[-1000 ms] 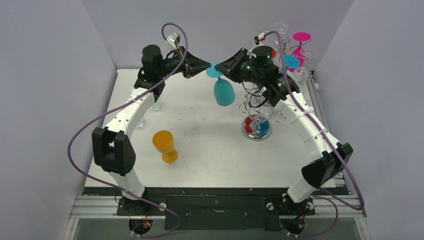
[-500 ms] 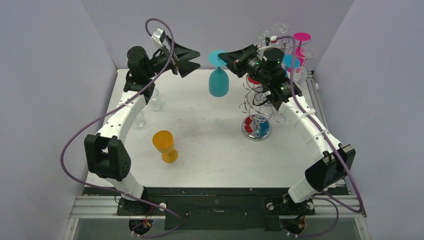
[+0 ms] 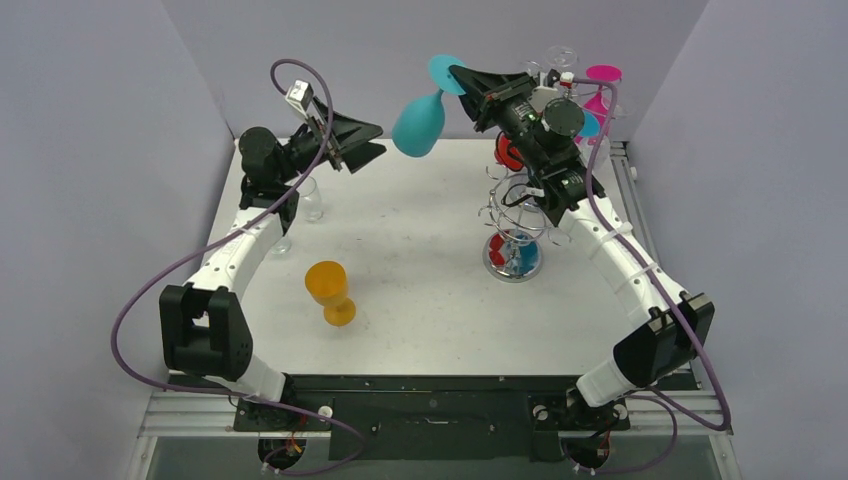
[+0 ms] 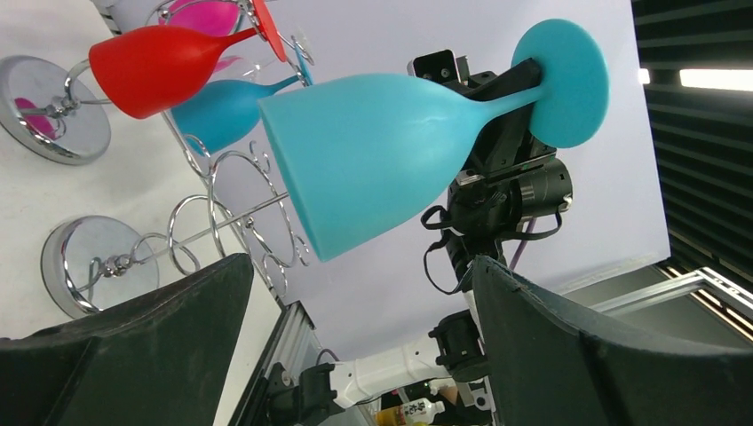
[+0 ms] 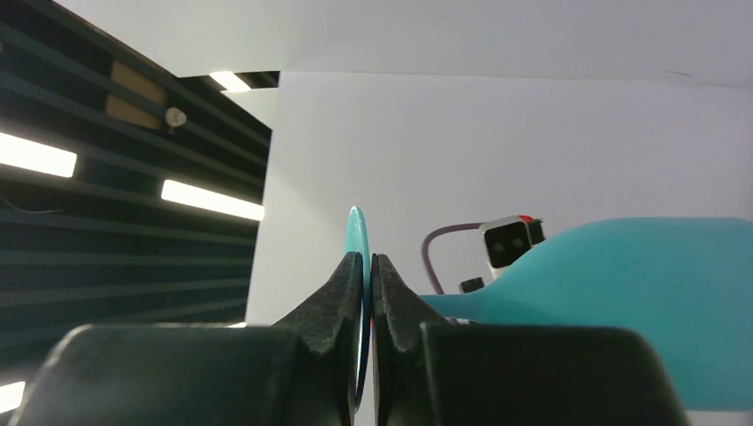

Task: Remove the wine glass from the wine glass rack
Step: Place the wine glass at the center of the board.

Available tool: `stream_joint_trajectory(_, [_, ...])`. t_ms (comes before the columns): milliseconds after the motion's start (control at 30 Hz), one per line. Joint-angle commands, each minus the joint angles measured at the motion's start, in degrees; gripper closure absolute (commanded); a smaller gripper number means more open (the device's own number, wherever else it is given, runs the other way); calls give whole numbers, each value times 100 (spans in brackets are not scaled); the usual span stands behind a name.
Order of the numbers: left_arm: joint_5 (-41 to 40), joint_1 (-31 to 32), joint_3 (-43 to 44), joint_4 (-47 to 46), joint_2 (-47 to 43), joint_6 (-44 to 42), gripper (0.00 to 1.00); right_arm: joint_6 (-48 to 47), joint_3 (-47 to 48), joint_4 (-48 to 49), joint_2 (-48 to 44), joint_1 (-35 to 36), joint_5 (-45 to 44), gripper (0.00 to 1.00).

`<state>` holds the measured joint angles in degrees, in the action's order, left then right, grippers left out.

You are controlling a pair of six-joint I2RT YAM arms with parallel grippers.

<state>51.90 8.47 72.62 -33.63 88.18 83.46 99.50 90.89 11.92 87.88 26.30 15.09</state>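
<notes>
My right gripper is shut on the foot of a teal wine glass and holds it high over the back of the table, with the bowl tilted down to the left. The right wrist view shows the fingers pinching the thin teal foot, with the bowl to the right. The glass is well clear of the chrome spiral wine glass rack. My left gripper stands open, empty, just left of the bowl. Its view shows the glass ahead of the spread fingers.
Red, pink and teal glasses hang on the rack at the back right. An orange glass stands on the white table at front left. Clear glasses sit beside the left arm.
The left gripper has opened and drawn back to the left. The right gripper has closed on the glass's foot and raised it, swinging the bowl up and left.
</notes>
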Motion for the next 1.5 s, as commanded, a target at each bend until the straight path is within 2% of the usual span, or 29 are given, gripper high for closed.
stream_joint_trajectory(0, [71,-20,-134,-1727,-90,638,8,605,-166,1023,-328,98,-388,100])
stream_joint_trajectory(233, [-178,66,-153,-3873,300,1927,8,1041,-230,1463,-262,217,-406,100])
stream_joint_trajectory(300, [-255,110,-86,-4257,389,2328,9,1167,-295,1605,-238,237,-414,100])
stream_joint_trajectory(533, [-479,359,102,-4942,602,2799,18,1681,-465,2211,-73,346,-400,100])
stream_joint_trajectory(600, [-556,413,142,-5085,619,2904,25,1893,-571,2464,-34,383,-391,100])
stream_joint_trajectory(700, [-635,485,188,-5131,602,2962,43,2027,-698,2617,-53,384,-397,100])
stream_joint_trajectory(867, [-674,532,233,-4992,536,2899,63,2029,-883,2687,-147,384,-398,100])
stream_joint_trajectory(933, [-625,527,247,-4835,498,2855,74,1979,-1022,2686,-230,373,-411,100])
stream_joint_trajectory(967, [-596,525,249,-4775,481,2791,84,1947,-1081,2667,-289,365,-393,100])
stream_joint_trajectory(1033, [-524,522,225,-4545,379,2645,97,1823,-1149,2575,-379,340,-373,100])
stream_joint_trajectory(1067, [-471,517,221,-4343,342,2512,100,1712,-1165,2503,-408,331,-352,99])
stream_joint_trajectory(1100, [-444,507,223,-4225,270,2444,100,1633,-1163,2435,-464,305,-308,94])
stream_joint_trajectory(1133, [-389,485,233,-4021,239,2299,100,1469,-1151,2268,-503,292,-289,81])
stream_joint_trajectory(1167, [-350,461,254,-3897,152,2232,100,1367,-1152,2177,-586,256,-268,73])
stream_joint_trajectory(1200, [-284,396,271,-3623,110,2077,100,1127,-1135,1913,-640,241,-265,57])
stream_joint_trajectory(1267, [-185,260,348,-3206,-62,1835,100,631,-1011,1250,-869,172,-226,41])
stream_joint_trajectory(1333, [-67,93,436,-2615,-252,1475,100,100,-924,568,-1069,113,-319,31])
stream_joint_trajectory(1433, [91,-114,639,-1465,-618,742,100,-596,-904,-317,-1327,24,-452,27])
stream_joint_trajectory(1467, [101,-211,786,-635,-697,208,100,-721,-917,-469,-1436,6,-491,27])
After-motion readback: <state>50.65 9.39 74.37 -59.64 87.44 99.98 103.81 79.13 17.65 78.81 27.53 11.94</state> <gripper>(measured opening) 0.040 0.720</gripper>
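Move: The blue wine glass, held by its stem in the right gripper, hangs bowl down: the bowl's middle lies about 8 cm to the right of the left hand, some 4 cm ahead and 2 cm above. From the right hand, the open left gripper that takes it is roughly 12 cm left, 5 cm back and 11 cm lower. The near rack stands about 27 cm right of the left hand, 2 cm ahead and 25 cm below. The wine glass changes hands in mid-air: the right hand rises about 4 cm while rolling some 20 degrees to swing the bowl leftwards, as the open left hand climbs about 8 cm and draws back 5, tilting up, and pinches the bowl at its rim. The right hand then sinks, opens off the stem and backs away, slightly rightward. ##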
